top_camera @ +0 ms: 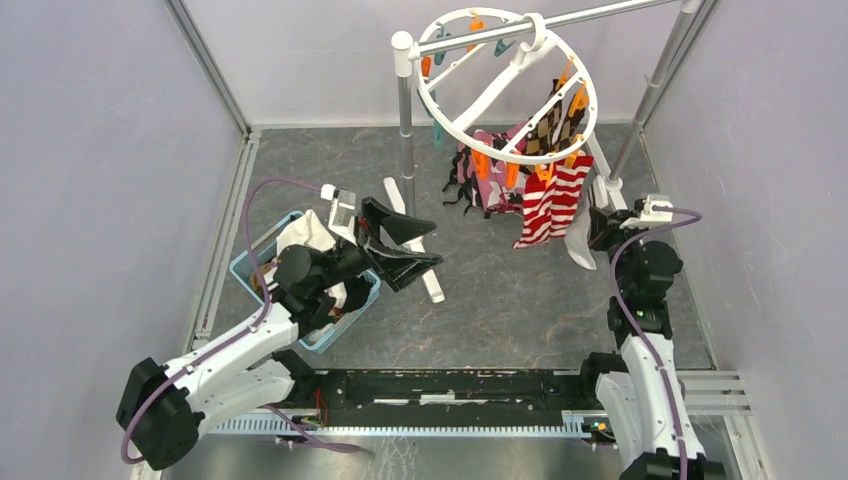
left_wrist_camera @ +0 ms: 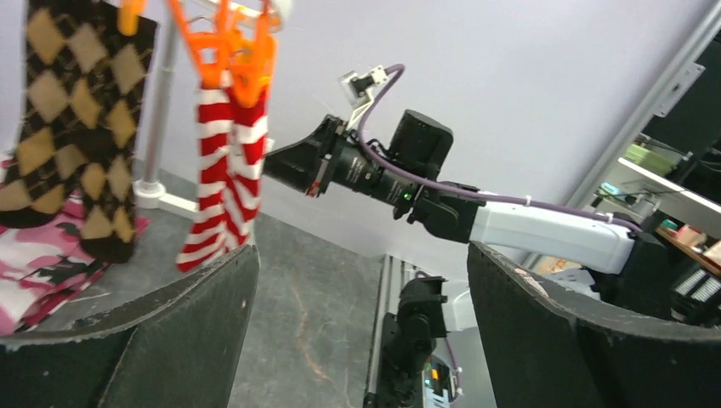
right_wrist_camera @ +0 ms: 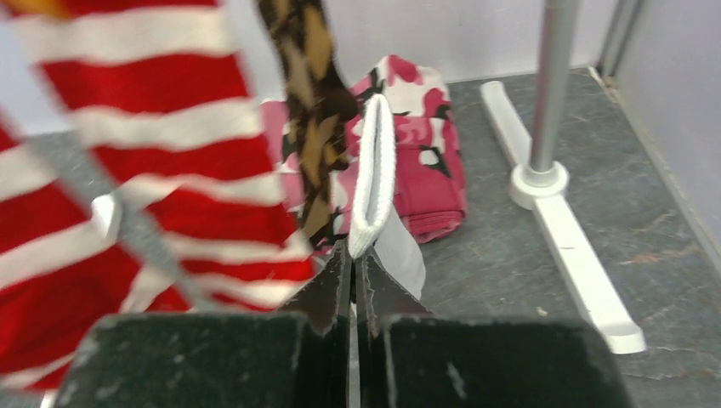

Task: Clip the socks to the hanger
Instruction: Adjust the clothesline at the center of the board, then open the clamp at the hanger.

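The hanger [top_camera: 505, 85], a white ring with orange clothespins [left_wrist_camera: 229, 51], hangs from the rail at the back. Brown-and-black argyle socks [top_camera: 550, 125] [left_wrist_camera: 76, 127] and red-and-white striped socks [top_camera: 548, 205] [left_wrist_camera: 223, 178] are clipped to its right rim. Just right of the striped socks, my right gripper [top_camera: 597, 232] [right_wrist_camera: 353, 255] is shut on a white sock [top_camera: 580, 245] [right_wrist_camera: 374, 170], whose edge stands up out of the jaws. My left gripper [top_camera: 432, 245] [left_wrist_camera: 361, 255] hovers wide open left of the hanger with nothing between its fingers [left_wrist_camera: 170, 340].
A blue basket [top_camera: 250, 268] holding a white cloth [top_camera: 305, 232] sits under the left arm. A pink camouflage cloth [top_camera: 480, 185] [right_wrist_camera: 425, 153] lies below the hanger. The rail's poles [top_camera: 405, 130] [right_wrist_camera: 548, 85] and white feet [right_wrist_camera: 570, 246] stand on the grey floor.
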Tool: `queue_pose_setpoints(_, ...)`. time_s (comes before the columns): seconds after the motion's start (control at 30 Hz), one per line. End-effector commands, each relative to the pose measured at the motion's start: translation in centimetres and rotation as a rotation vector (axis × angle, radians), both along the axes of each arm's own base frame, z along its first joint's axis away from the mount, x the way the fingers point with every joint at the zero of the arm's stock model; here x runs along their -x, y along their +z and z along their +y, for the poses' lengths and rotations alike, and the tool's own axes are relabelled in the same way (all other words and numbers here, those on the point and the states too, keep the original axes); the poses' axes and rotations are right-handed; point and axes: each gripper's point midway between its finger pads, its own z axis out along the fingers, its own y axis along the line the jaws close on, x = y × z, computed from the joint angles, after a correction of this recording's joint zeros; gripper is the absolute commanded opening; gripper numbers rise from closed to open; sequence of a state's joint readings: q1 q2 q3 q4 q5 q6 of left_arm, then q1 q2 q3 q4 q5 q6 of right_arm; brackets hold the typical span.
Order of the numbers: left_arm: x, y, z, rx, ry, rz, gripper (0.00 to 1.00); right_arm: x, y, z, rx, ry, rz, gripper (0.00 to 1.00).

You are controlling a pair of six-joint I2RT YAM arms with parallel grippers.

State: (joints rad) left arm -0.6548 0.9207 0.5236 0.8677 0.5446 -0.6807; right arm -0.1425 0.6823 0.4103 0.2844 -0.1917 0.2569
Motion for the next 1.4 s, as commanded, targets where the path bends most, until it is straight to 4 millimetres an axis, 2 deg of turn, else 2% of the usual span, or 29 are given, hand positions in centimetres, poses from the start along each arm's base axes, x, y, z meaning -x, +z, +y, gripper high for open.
queue_pose_setpoints(0.0, -0.3, 1.8, -1.5, 0.008, 0.066, -0.038, 0.96, 1.8, -0.4, 3.3, 0.041, 0.152, -0.010, 0.00)
queue_pose_setpoints(0.13, -0.7, 2.2, -4.0, -0.007, 0.058, -0.003, 0.94, 3.0, 0.6, 4.4, 0.089, 0.202, -0.037, 0.00)
queue_pose_setpoints(0.27, -0.6, 2.9, -6.2, -0.009, 0.044, 0.010, 0.92, 4.0, 0.6, 6.1, 0.133, 0.297, -0.032, 0.00)
queue_pose_setpoints(0.43, -2.2, 2.9, -7.6, -0.023, 0.103, 0.026, 0.92, 5.2, 0.3, 7.8, 0.164, 0.392, -0.042, 0.00)
queue_pose_setpoints(0.57, -3.7, 2.5, -8.8, -0.038, 0.128, 0.037, 0.92, 6.0, 0.9, 8.8, 0.179, 0.450, -0.070, 0.00)
queue_pose_setpoints(0.77, -3.6, 3.5, -10.7, -0.005, 0.090, 0.036, 0.93, 7.5, 2.0, 11.6, 0.193, 0.608, -0.139, 0.00)
queue_pose_setpoints(1.07, -3.0, 4.0, -12.7, 0.007, 0.111, 0.044, 0.92, 6.6, 1.1, 11.6, 0.189, 0.593, -0.116, 0.00)
queue_pose_setpoints(1.37, -5.9, 3.3, -13.1, -0.005, 0.295, 0.055, 0.96, 6.4, 0.7, 11.7, 0.189, 0.588, -0.111, 0.00)
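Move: The white sock's cuff, already pinched in the right hand, lies about 33 cm to the right of the left hand, some 11 cm ahead and 11 cm lower. The free orange clips on the hanger's near rim are roughly 14 cm right and 13 cm ahead of the left hand, a little above it. Counted from the right hand, those clips are about 18 cm left, 3 cm ahead and 13 cm higher; the hanging striped sock is about 8 cm left, 4 cm ahead and 4 cm higher. Rightward, some 13 cm and at the end a little forward, the left hand travels with its fingers open towards the white sock's cuff. The right hand meanwhile keeps its pinch and carries the sock left about 12 cm and back 7 cm, in front of the striped sock, turning some 35 degrees counter-clockwise to face the left hand, then holds nearly still. ##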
